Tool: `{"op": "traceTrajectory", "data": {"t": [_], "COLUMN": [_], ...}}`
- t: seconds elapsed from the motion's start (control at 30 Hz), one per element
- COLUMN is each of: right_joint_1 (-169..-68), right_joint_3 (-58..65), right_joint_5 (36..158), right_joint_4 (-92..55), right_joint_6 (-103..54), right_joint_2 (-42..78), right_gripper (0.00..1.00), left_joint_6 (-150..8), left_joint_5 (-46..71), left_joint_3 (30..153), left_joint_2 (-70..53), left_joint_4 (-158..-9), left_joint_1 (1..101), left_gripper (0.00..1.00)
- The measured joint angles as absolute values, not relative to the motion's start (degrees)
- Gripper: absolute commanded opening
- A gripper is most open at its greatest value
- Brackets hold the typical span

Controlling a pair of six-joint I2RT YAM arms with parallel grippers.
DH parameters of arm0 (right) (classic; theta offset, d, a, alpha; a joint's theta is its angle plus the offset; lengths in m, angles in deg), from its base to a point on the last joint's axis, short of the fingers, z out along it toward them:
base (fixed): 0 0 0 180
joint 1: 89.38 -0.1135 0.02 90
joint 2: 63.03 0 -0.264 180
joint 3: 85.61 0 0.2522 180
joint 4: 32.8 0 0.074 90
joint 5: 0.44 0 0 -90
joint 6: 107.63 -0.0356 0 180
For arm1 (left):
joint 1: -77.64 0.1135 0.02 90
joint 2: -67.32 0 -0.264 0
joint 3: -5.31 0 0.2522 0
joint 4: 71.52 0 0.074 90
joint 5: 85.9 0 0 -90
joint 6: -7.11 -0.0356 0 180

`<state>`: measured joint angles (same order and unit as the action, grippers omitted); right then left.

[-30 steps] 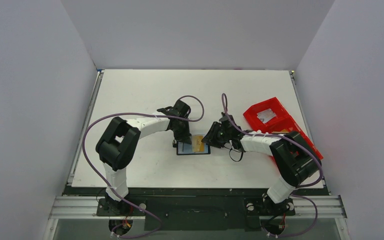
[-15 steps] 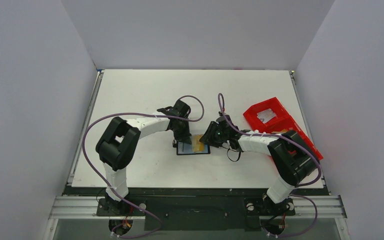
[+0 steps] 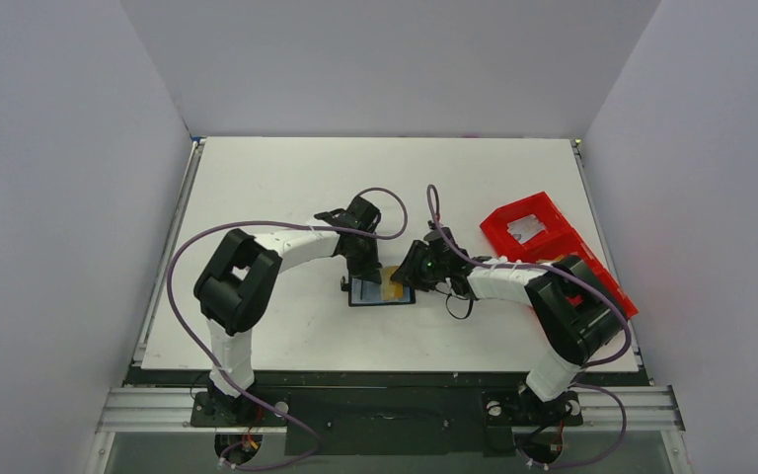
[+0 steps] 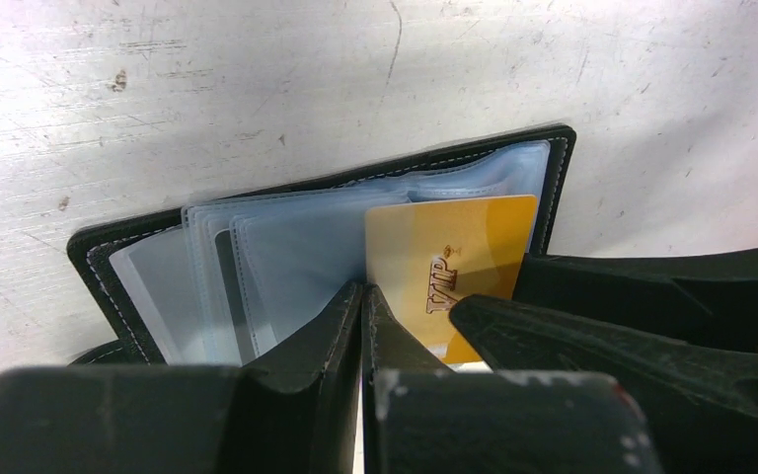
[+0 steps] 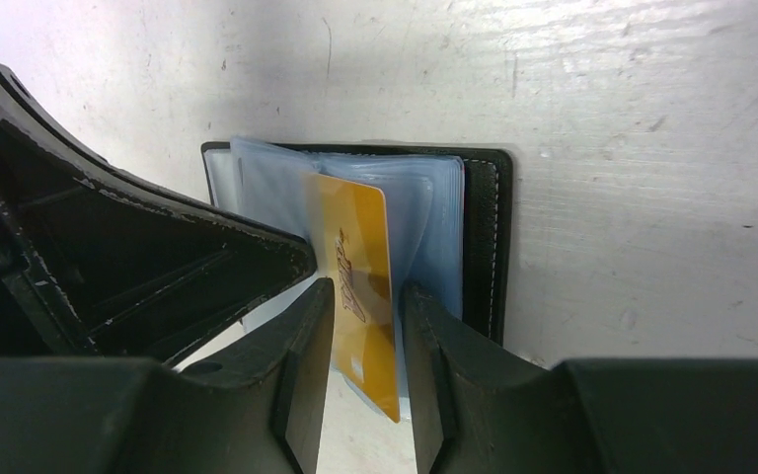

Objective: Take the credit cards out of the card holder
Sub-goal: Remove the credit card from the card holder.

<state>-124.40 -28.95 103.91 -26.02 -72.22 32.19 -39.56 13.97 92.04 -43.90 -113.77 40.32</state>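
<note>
The black card holder (image 3: 380,293) lies open on the white table, its clear blue-grey sleeves fanned out (image 4: 286,247). A gold credit card (image 4: 454,247) marked VIP sticks partway out of a sleeve at the holder's right side. My left gripper (image 4: 362,291) is shut, its tips pressing down on the sleeves just left of the card. My right gripper (image 5: 367,288) is open, and the gold card (image 5: 360,257) stands tilted between its two fingers with a gap showing beside it. In the top view both grippers meet over the holder, left (image 3: 365,274) and right (image 3: 407,279).
A red plastic compartment tray (image 3: 553,247) stands at the right of the table, behind the right arm. The arms' purple cables loop above the two wrists. The table's right edge runs close behind the tray.
The right gripper has slid left toward the card holder, so the gold card now lies between its fingers. The left gripper has stayed shut on the sleeves.
</note>
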Motion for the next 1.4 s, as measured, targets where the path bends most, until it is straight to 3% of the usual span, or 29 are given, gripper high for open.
{"op": "traceTrajectory", "data": {"t": [0.1, 0.33, 0.93, 1.27, 1.4], "right_joint_1": [-124.88, -124.69, -116.60, -115.64, -114.67], "right_joint_3": [-28.93, -29.02, -34.70, -34.57, -33.32], "right_joint_5": [104.34, 105.44, 109.89, 110.11, 111.16], "right_joint_4": [-26.40, -26.68, -27.90, -22.09, -20.15], "right_joint_6": [-72.26, -72.48, -72.37, -71.56, -71.54], "right_joint_2": [32.84, 33.26, 27.62, 22.46, 20.23], "right_gripper": [0.23, 0.03, 0.00, 0.00, 0.00], "left_joint_6": [-39.53, -38.97, -36.58, -39.19, -40.72], "left_joint_5": [14.26, 14.93, 18.76, 16.11, 15.50], "left_joint_3": [92.43, 92.63, 87.28, 87.98, 90.88], "left_joint_2": [-44.25, -44.66, -42.74, -40.20, -37.36], "left_joint_4": [-113.77, -113.53, -107.26, -110.60, -114.28], "left_joint_1": [40.19, 40.19, 42.55, 42.86, 44.17], "left_gripper": [0.00, 0.00, 0.00, 0.24, 0.29]}}
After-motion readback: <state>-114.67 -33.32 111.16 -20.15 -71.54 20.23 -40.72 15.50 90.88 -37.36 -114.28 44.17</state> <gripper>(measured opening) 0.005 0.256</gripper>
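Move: The gold card's middle lies about 1 cm to the right hand's left and 1 cm below, level fore-and-aft, its raised edge between the open fingers. The open card holder is centred some 4 cm left, 1 cm nearer the base and 2 cm below; its strap is about 12 cm left and 1 cm back. From the left hand, shut at the card's left edge, the gold card is about 3 cm right, level fore-and-aft, 1 cm below. Right fingers pinch the gold card, draw it about 5 cm right, then up; left hand lifts off the holder. ##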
